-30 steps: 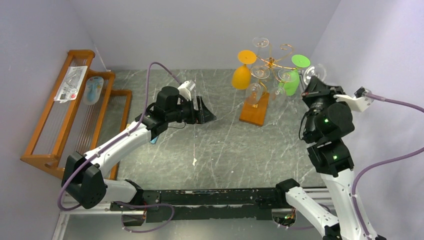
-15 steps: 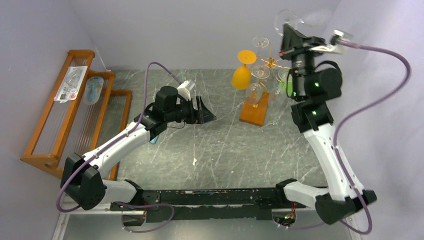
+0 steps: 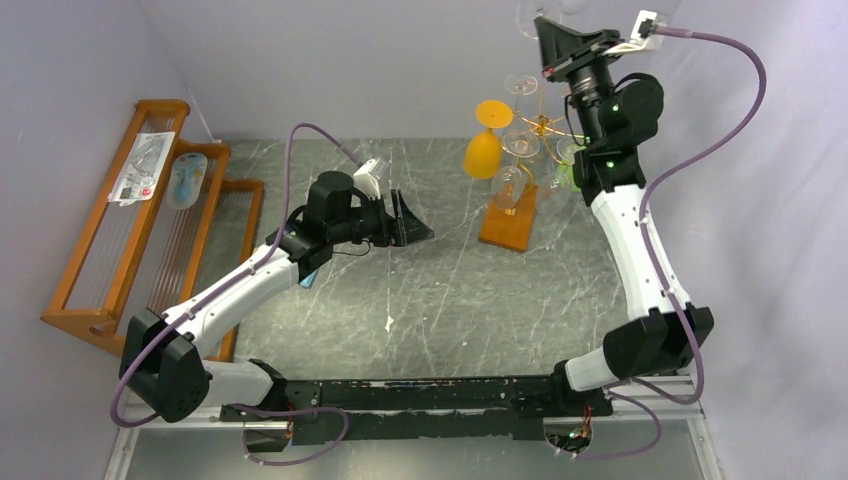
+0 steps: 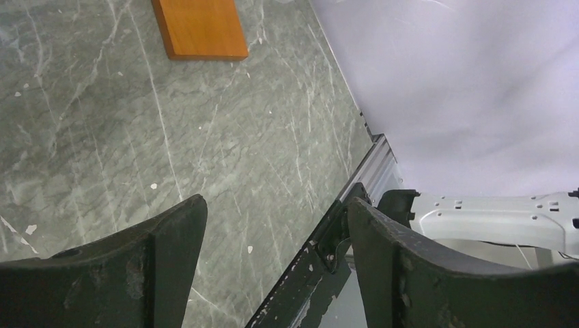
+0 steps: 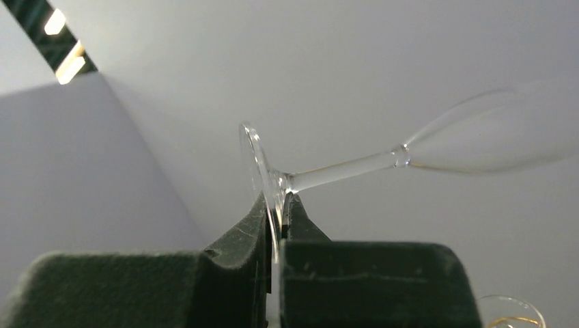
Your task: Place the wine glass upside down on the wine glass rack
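Observation:
In the right wrist view, my right gripper (image 5: 276, 205) is shut on the flat foot of a clear wine glass (image 5: 348, 169), whose stem and bowl reach out to the right against the pale wall. In the top view that gripper (image 3: 543, 25) is raised high, above and behind the wine glass rack (image 3: 543, 125). The rack is gold wire on an orange-brown base (image 3: 508, 222). An orange glass (image 3: 484, 148) and clear glasses (image 3: 520, 143) hang from it. My left gripper (image 3: 410, 226) hovers open over the table, left of the rack, with nothing between its fingers (image 4: 171, 253).
A large slatted wooden rack (image 3: 100, 290) stands along the left wall with two packets (image 3: 145, 165) on it. The walls close in behind and to the right of the wine glass rack. The arms' black mounting rail (image 3: 420, 392) runs along the near edge.
My right arm has swung up and to the left with the wine glass, from beside the rack's right side to high above it. The left arm has barely moved.

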Robot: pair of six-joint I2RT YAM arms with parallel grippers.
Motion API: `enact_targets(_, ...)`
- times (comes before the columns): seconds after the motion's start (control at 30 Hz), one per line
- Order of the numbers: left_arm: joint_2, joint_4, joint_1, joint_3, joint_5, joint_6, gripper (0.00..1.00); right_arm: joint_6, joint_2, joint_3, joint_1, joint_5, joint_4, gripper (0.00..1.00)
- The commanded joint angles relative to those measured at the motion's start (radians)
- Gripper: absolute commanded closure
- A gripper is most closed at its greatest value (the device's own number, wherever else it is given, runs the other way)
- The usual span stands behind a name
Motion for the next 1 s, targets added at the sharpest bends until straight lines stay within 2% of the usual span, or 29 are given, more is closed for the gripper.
enact_targets(0.0,-0.024,0.024,0.007,-0.008,0.028,-0.009,0.21,0.318,0.085,0.039,-0.127,-0.145,0.140,1.00)
enact_targets(0.17,-0.028,0.034,0.006,-0.022,0.032,-0.019,0.21,0.374,0.166,0.087,-0.163,-0.159,0.124,1.00)
enact_targets(0.5,-0.020,0.039,0.007,-0.034,0.040,-0.027,0.22,0.472,0.218,0.055,-0.183,-0.091,0.046,1.00)
enact_targets(0.97,-0.031,0.043,0.006,-0.048,0.045,-0.024,0.22,0.596,0.249,0.085,-0.211,0.041,-0.273,1.00)
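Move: The right hand holds the clear wine glass by its foot, bowl down. The rack's free far-right hook lies about 5 cm ahead, 10 cm right and 20 cm below it. The far-left clear glass hangs some 8 cm ahead, 2 cm right and 29 cm down; the green glass is level fore-and-aft, 14 cm right and 29 cm down. From the left hand that hook is roughly 21 cm ahead, 24 cm right and 12 cm higher. Forward and down, with some drift to the right, the right hand brings the inverted glass in over the far side of the rack: a quick forward sweep first, then a slower, mainly downward approach, about 11 cm lower in all. The wrist rolls and tips the upward-pointing fingers down towards level, roughly 35 degrees altogether, while they keep their pinch on the glass foot. ##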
